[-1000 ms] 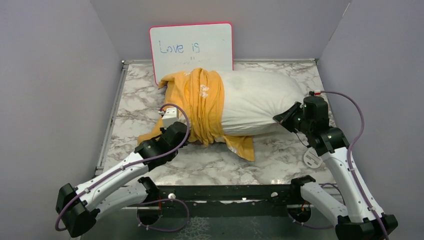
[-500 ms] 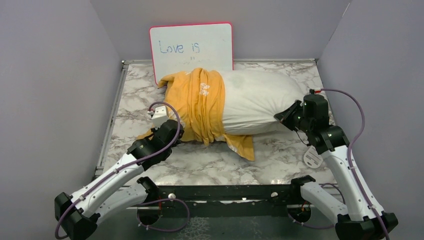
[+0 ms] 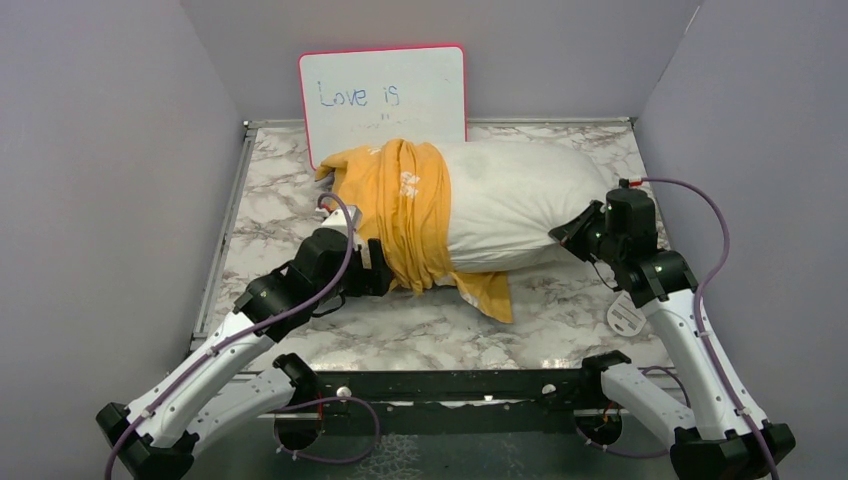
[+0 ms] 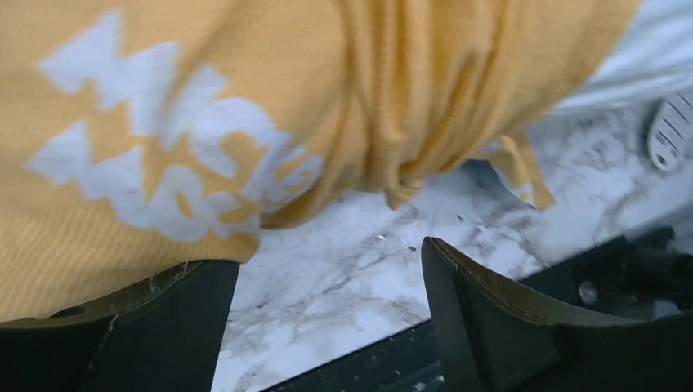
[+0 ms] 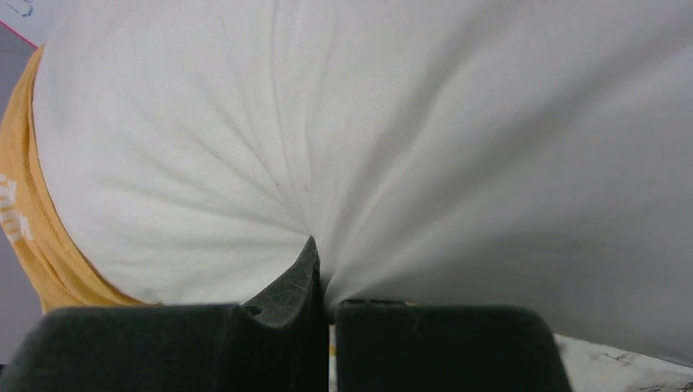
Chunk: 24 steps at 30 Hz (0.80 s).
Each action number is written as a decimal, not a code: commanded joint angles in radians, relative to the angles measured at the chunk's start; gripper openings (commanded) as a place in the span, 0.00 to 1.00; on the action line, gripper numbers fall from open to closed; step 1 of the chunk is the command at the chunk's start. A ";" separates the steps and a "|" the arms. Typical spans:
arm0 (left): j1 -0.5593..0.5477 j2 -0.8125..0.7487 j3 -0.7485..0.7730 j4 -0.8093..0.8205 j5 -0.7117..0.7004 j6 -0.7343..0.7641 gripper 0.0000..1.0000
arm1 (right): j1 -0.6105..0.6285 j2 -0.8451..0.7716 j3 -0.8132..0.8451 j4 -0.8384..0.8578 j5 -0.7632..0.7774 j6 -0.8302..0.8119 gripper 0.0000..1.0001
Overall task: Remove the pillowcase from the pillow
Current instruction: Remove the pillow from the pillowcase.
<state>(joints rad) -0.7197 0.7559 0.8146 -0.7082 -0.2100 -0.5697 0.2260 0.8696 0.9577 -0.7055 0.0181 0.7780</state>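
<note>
The white pillow (image 3: 520,200) lies across the back of the marble table (image 3: 560,300). The yellow-orange pillowcase (image 3: 400,215) is bunched round its left half, with a loose flap trailing in front. My left gripper (image 3: 376,272) is open and empty at the pillowcase's front edge. In the left wrist view the gripper (image 4: 327,282) shows bare marble between its fingers, and the pillowcase's white lettering (image 4: 163,163) hangs just above the left finger (image 4: 155,327). My right gripper (image 3: 566,235) is shut on a pinch of the pillow's fabric (image 5: 368,122) at its right front; the fabric fans out from the gripper (image 5: 325,282).
A pink-framed whiteboard (image 3: 383,95) leans on the back wall behind the pillow. A small white slotted disc (image 3: 624,315) lies on the marble by my right arm and also shows in the left wrist view (image 4: 674,131). Grey walls close in both sides. A black rail (image 3: 440,385) runs along the near edge.
My left arm has swung up and to the right, bringing its gripper against the front of the pillowcase. The pillowcase has bunched slightly rightwards. My right gripper has kept its hold.
</note>
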 commanded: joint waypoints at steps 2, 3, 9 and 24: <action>0.004 0.086 0.039 0.139 0.462 0.060 0.84 | -0.010 -0.009 -0.007 0.059 -0.003 0.012 0.01; 0.003 0.101 0.026 0.182 0.483 0.050 0.84 | -0.010 -0.009 -0.010 0.061 -0.007 0.015 0.01; -0.005 0.243 -0.036 0.416 0.459 -0.082 0.84 | -0.010 -0.013 -0.021 0.067 -0.049 0.044 0.01; -0.165 0.515 0.003 0.306 -0.242 -0.137 0.21 | -0.010 0.001 0.012 0.063 0.002 0.009 0.01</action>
<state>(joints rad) -0.8814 1.2842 0.8139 -0.2943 -0.1673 -0.6819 0.2184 0.8757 0.9283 -0.7044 -0.0132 0.8127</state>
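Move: The bunched near-side folds of the pillowcase that my open left hand goes for lie about 12 cm to its right, 3 cm farther out and 8 cm below. The pillowcase's loose flap lies some 25 cm to its right, roughly level with it and 17 cm below; the white pillow's bare part is centred around 33 cm right and 18 cm ahead. From my right hand the folds are about 30 cm left, 4 cm back and 11 cm lower. I sweep my open left hand about 12 cm to the right along the near side of the pillowcase, easing back a little first, then dip some 8 cm and reach slightly forward into the bunched folds. The wrist swings clockwise and partly returns, and the fingers close to about half around the cloth. My right hand keeps its pinch on the pillow, almost still. ##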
